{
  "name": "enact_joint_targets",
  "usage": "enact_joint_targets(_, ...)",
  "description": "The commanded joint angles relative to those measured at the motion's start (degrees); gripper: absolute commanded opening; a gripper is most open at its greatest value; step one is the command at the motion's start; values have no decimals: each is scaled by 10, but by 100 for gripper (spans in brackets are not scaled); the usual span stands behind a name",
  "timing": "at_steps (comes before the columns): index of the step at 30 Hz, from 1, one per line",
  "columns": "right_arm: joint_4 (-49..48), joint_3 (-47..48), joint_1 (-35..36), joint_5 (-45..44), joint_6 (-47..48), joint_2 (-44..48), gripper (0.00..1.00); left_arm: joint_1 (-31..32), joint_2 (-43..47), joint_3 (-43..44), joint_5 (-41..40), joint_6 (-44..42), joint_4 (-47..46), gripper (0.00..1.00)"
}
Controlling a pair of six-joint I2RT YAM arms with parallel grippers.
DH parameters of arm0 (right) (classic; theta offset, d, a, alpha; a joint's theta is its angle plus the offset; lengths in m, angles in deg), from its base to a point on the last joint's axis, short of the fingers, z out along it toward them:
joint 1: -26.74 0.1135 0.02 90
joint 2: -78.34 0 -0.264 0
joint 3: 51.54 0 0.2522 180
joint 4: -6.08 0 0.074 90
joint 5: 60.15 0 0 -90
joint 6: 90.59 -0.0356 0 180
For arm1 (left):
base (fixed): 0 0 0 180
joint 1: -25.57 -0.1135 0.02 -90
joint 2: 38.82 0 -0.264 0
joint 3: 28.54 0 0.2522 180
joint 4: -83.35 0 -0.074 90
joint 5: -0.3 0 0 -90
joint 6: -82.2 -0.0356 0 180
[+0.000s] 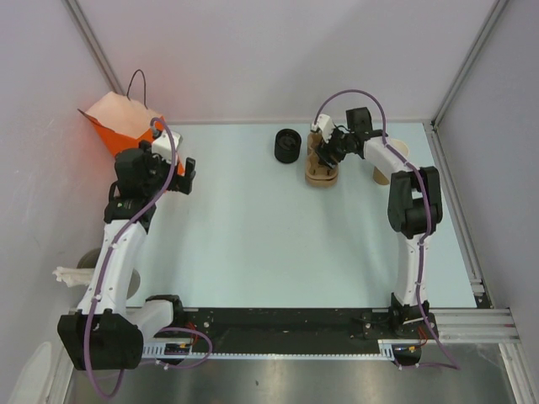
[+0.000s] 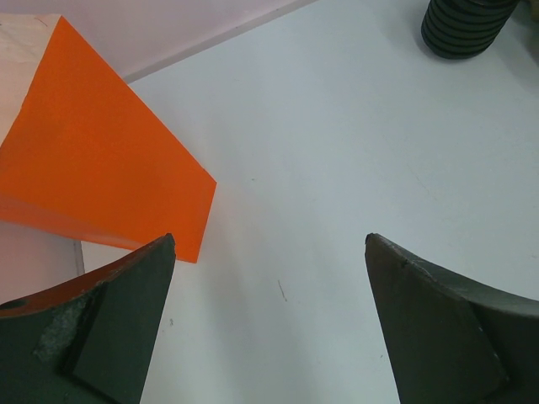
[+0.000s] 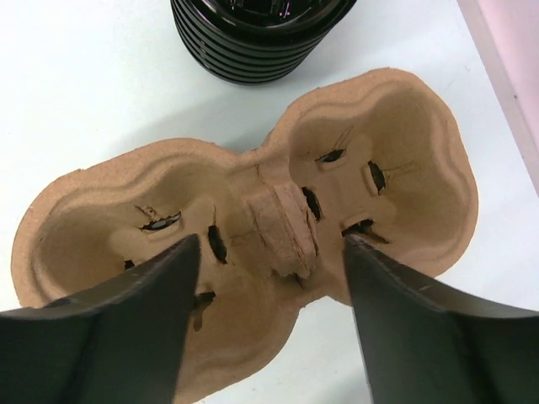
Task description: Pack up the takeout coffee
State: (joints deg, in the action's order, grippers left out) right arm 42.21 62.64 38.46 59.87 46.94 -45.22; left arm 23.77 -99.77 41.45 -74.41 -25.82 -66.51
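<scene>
No single tan cup with a lid on it shows. Tan paper cups (image 1: 381, 173) show partly behind my right forearm; I cannot tell one cup from a stack. A stack of black lids (image 1: 287, 145) stands at the back middle and also shows in the right wrist view (image 3: 253, 38) and the left wrist view (image 2: 466, 29). My right gripper (image 1: 325, 154) is open and empty, low over the brown two-well cup carrier (image 3: 396, 160), its jaws (image 3: 271, 244) either side of the centre ridge. Both wells are empty. My left gripper (image 1: 187, 175) is open and empty (image 2: 271, 244) above bare table.
An orange paper bag (image 1: 114, 124) with a dark handle stands at the back left, its mouth facing up; it shows just left of my left fingers (image 2: 101, 160). The cup carrier (image 1: 321, 171) sits right of the lids. Walls close the back and both sides.
</scene>
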Motion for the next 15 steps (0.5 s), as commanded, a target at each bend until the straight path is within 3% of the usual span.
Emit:
enact_joint_targets(1,21,42,-4,23,11,-15,67,-2,10,-6,13,9,-27,99)
enact_joint_targets(5,31,52,-6,32,13,-19,61,-2,8,-5,15,9,-27,99)
enact_joint_targets(15,29,56,-8,39,1,-9,33,-2,9,-8,18,10,-27,99)
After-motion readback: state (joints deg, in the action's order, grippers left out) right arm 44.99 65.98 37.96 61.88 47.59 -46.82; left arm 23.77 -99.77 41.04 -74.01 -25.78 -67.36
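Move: The cup carrier is right at the right gripper: its middle ridge stands between the open fingers, with the carrier's middle only about 2 cm below. The black lid stack stands some 11 cm to the left and 5 cm farther out, at nearly the same height; the paper cups are about 18 cm to the right and 5 cm back. From the idle left gripper, the carrier lies roughly 18 cm ahead, 38 cm right and 18 cm lower. Hold the right gripper where it is, angled forward-left and down over the cup carrier, and keep closing the already narrowing fingers, from about three-quarters open to a little over a third. Bring one fingertip to each side of the middle ridge to pinch it, without lifting or turning the wrist. ##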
